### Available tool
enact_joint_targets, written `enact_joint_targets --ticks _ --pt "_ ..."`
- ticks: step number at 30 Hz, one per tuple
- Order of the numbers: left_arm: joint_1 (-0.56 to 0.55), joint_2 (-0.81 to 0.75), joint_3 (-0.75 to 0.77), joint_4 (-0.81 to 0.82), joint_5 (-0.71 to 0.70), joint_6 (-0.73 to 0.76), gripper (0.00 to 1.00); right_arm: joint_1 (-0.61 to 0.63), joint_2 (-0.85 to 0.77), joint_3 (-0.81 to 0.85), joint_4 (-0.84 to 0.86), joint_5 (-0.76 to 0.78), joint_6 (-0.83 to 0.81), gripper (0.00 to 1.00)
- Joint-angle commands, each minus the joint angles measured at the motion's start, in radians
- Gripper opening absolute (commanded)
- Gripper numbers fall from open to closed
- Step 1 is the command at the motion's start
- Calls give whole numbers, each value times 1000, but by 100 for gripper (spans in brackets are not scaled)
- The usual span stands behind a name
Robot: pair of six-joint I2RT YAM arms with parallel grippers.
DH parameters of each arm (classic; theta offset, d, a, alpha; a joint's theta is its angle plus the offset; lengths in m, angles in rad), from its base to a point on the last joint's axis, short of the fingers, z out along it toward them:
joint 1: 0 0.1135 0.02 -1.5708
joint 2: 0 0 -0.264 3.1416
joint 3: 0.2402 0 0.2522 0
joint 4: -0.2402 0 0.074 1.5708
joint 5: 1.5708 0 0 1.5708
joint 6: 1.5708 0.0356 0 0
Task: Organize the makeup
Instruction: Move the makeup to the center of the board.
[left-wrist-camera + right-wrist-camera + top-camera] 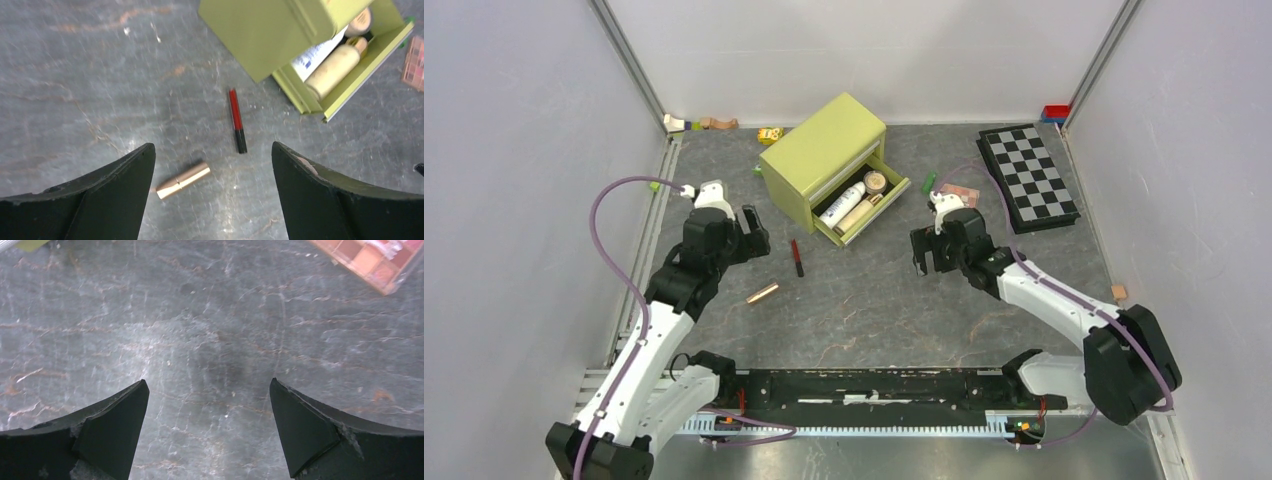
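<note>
A green box stands at the back centre with its drawer pulled out. In the drawer lie a white bottle, a round tan compact and a tan tube. The red-black pencil and the rose-gold tube lie on the table left of the drawer. My left gripper hovers open above these two, holding nothing. A pink-brown eyeshadow palette and a green stick lie right of the drawer. My right gripper is open and empty over bare table, just in front of the palette.
A black-and-white chequered board lies at the back right. Small toy blocks sit along the back wall, with more in the back right corner and one by the right wall. White walls enclose the table on three sides.
</note>
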Motion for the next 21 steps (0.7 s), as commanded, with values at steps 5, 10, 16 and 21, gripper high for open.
enact_joint_targets --ticks 5,10,16,21 --pt "4 1 -126 -8 46 -211 90 22 -93 -115 93 -140 69 98" --pt "3 -44 -263 136 68 -208 90 37 -115 -149 109 -158 87 98" --pt "0 75 -305 195 36 -206 91 46 -123 -160 115 -173 95 98" --pt "-43 134 -331 239 -24 -202 94 49 -130 -166 108 -180 91 98"
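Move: The gold tube lies about 4 cm back from the open left hand, roughly 1 cm to its left and some 19 cm below. The red-and-black tube is about 3 cm ahead and 7 cm right of that hand at table height; the open drawer is around 14 cm ahead and 20 cm right, some 15 cm below. From the right hand, the gold tube is roughly 34 cm left, 4 cm back and 7 cm lower. Down towards the gold tube goes the left hand, already sinking, by about 13 cm; it draws back some 3 cm on the way and eases slightly forward at the end. The wrist tips the fingers about 15 degrees further down, and they stay wide open, still above the tube. The empty right hand backs off, drifting left and slightly down. ##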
